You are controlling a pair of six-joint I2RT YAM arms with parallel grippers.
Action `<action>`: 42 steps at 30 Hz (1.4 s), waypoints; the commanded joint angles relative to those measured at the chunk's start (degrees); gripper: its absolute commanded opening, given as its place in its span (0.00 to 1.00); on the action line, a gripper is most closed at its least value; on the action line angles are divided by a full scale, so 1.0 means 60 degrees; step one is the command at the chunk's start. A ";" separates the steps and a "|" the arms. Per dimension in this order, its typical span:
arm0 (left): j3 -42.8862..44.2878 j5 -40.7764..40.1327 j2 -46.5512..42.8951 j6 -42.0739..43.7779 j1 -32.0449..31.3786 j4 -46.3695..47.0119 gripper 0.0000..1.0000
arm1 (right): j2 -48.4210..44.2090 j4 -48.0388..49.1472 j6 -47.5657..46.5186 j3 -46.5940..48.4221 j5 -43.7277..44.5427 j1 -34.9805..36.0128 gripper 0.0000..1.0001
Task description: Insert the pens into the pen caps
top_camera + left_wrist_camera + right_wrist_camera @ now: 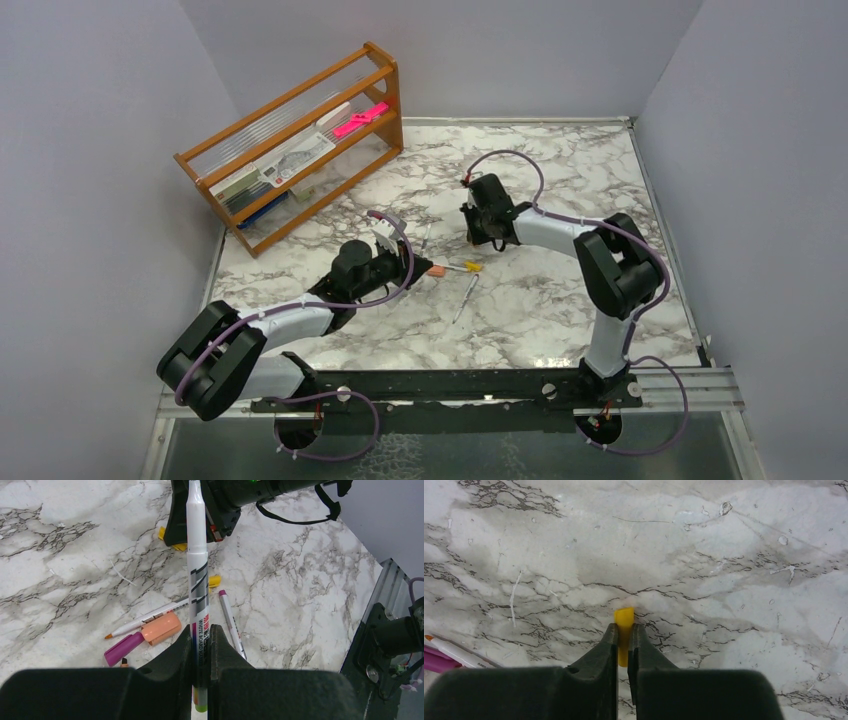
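Note:
My left gripper (201, 635) is shut on a white pen (197, 570) with a green end, its bare tip pointing upward. My right gripper (624, 632) is shut on a yellow pen cap (624, 622), low over the marble. On the table between the arms lie an orange-pink cap (161, 628), a purple cap (124, 649), another yellow cap (214, 581), an orange-tipped pen (145, 617) and a purple-ended pen (231, 622). In the top view the left gripper (400, 258) and right gripper (480, 236) face each other across these pieces.
A wooden rack (300, 140) holding flat items, one bright pink, stands at the back left. Grey walls close in the marble table (560, 160) on three sides. A metal rail (460, 385) runs along the near edge.

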 commanded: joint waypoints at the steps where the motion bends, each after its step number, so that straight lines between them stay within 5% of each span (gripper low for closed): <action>1: 0.0048 0.0040 -0.0130 -0.0071 0.0049 0.0030 0.00 | -0.0136 -0.0178 0.0200 -0.0062 0.0024 0.0074 0.02; 9: 0.0094 0.1151 0.0216 -0.1864 0.0026 0.1223 0.00 | -0.2703 0.2108 0.2379 -0.1734 -0.1185 0.0078 0.02; 16: -0.0101 0.1884 0.1138 -0.4242 -0.0390 0.4189 0.00 | -0.4934 0.8474 0.4968 -0.4779 -0.2967 0.0078 0.01; 22: -0.0053 0.1541 0.1624 -0.5182 -0.1190 0.5505 0.00 | -0.5279 1.0994 0.5837 -0.5620 -0.3111 0.0076 0.01; 42: -0.0141 0.0813 0.2022 -0.5242 -0.1595 0.6507 0.00 | -0.6104 1.1171 0.5860 -0.5832 -0.3158 0.0078 0.01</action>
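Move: The left hand holds an uncapped pen, nib end up; from the right hand, already shut on a yellow cap at the table, that pen's middle lies about 10 cm back, 9 cm left and 14 cm higher. A second yellow cap lies some 4 cm back of the right hand, level sideways, and a purple-ended pen about 10 cm back and 2 cm left. From the left hand, the held cap is roughly 11 cm ahead, 9 cm right and 11 cm below; an orange cap lies 6 cm ahead, 1 cm right, 12 cm below. The right hand keeps its pinch on the yellow cap and lifts it off the table, quickly up by about 25 cm while easing back and left towards the pen's nib end, its wrist turning some 70 degrees so that the fingers go from steeply down to nearly level, pointing forward and left. Meanwhile the left hand, still gripping the pen, draws it up, to the right and back, rolling its right side up and swinging its fingertips farther right and slightly above level, beneath and behind the cap. ##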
